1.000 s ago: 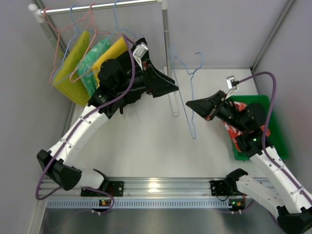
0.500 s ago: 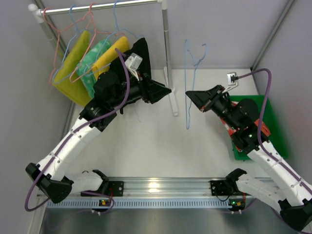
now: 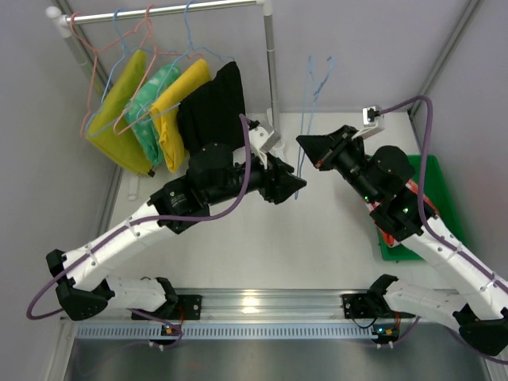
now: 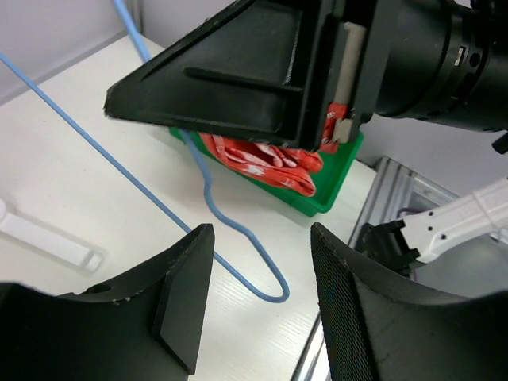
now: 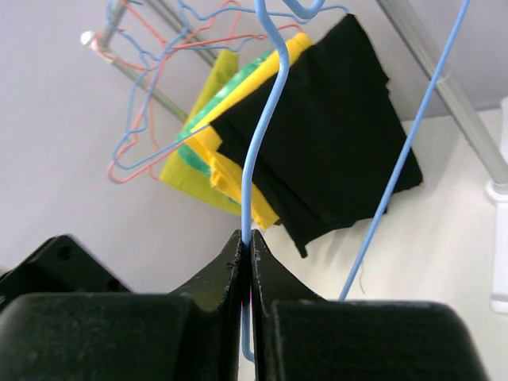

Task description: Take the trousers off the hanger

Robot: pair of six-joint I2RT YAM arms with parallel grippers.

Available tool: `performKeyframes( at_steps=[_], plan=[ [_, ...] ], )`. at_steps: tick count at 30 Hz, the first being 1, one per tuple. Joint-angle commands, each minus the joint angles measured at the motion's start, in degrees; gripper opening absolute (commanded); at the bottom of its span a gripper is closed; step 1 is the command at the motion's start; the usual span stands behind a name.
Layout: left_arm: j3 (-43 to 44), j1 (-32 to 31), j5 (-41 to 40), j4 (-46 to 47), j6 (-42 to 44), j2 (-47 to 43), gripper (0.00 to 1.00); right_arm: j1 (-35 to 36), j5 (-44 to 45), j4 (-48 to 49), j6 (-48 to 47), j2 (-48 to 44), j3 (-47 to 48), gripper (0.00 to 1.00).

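The black trousers [image 3: 213, 111] hang folded over a hanger on the rack, also visible in the right wrist view [image 5: 333, 135]. The red-orange trousers [image 4: 262, 155] lie in the green bin [image 3: 435, 171]. My right gripper [image 3: 305, 143] is shut on the wire of a bare blue hanger [image 3: 305, 119] and holds it in the air; the jaws [image 5: 246, 238] pinch the wire [image 5: 266, 119]. My left gripper [image 3: 298, 186] stands open just left of that hanger's lower end, and its fingers [image 4: 260, 238] have nothing between them. The hanger's lower corner shows beyond them.
On the rack's rail [image 3: 159, 12] hang two yellow pairs [image 3: 119, 103] [image 3: 181, 99], a green patterned pair [image 3: 155, 94] and pink and blue wire hangers. The rack's post [image 3: 274, 79] stands between the black trousers and the held hanger. Grey walls close in on both sides.
My left arm has swung right, away from the black trousers toward the held hanger, and its jaws have narrowed. My right gripper has carried the blue hanger up and back.
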Motion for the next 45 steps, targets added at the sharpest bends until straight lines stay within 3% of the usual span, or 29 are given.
performKeyframes(
  at_steps=[1,11,23,26,27,30,31,33,37,38,39,42,43,45],
  plan=[
    [3.34,-2.68,-12.08,-2.09,6.01,1.94,0.57,2.2,7.57,-4.34,-2.41,1.4,3.65,0.0],
    [8.34,-6.2,-28.88,-4.9,9.53,10.02,0.58,3.52,15.05,-9.44,-3.47,0.88,5.67,0.0],
    [11.69,-6.28,-24.42,-9.3,4.88,15.74,0.59,3.44,16.89,-8.39,-4.79,-2.29,3.56,0.0],
    [11.34,-6.37,-25.3,-9.21,4.78,16.53,0.51,3.44,17.07,-8.74,-5.05,-3.08,3.12,0.0],
    [11.34,-6.29,-25.47,-9.03,4.87,16.8,0.41,3.35,16.9,-8.74,-4.88,-3.43,2.86,0.0],
    [11.51,-6.28,-25.39,-8.68,4.87,17.41,0.26,3.35,15.23,-7.96,-4.44,-4.13,1.63,0.0],
    [11.51,-6.28,-25.39,-8.51,4.96,17.5,0.11,3.35,14.88,-7.43,-4.35,-4.31,1.37,0.0],
    [11.6,-6.28,-24.69,-8.15,5.05,17.33,0.0,3.26,13.91,-6.81,-4.26,-4.4,0.66,0.0],
    [11.6,-6.28,-24.59,-7.98,4.52,15.75,0.0,3.0,12.86,-6.37,-4.52,-4.57,0.05,0.0],
    [10.99,-6.28,-25.12,-7.89,4.0,15.22,0.0,2.82,12.59,-6.28,-4.61,-4.57,-0.13,0.03],
    [10.46,-6.37,-27.12,-7.54,3.91,13.82,0.0,2.56,12.15,-6.11,-4.78,-4.84,-0.22,0.18],
    [8.35,-5.5,-27.94,-6.22,3.38,10.84,0.0,1.94,11.97,-5.76,-6.45,-5.36,-0.31,0.47],
    [8.09,-4.62,-27.67,-6.57,3.12,10.13,0.0,1.94,12.06,-5.41,-6.98,-5.63,-0.39,0.63],
    [7.03,-3.48,-26.71,-6.83,1.98,7.94,0.0,1.94,11.71,-5.05,-8.82,-6.85,-0.66,0.72]
  ],
)
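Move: Ahead of the half-open left fingers, the blue hanger's lower corner hangs about 5 cm forward, level side to side and 7 cm below the left hand. The right gripper, still pinching the hanger higher up, is some 7 cm forward, 1 cm right and 3 cm above the left hand. The black trousers hang roughly 28 cm forward, 22 cm left and 5 cm lower. From the right hand the corner is about 10 cm below, 2 cm back and 1 cm left. Sinking about 9 cm while reaching forward and a little right, the left hand rolls its left side up some 20 degrees, turns slightly counter-clockwise and pinches the hanger wire near its lower corner, then draws slightly left and up. The right hand takes the hanger right about 4 cm and a bit down, turning clockwise, then opens to let go of the wire. ##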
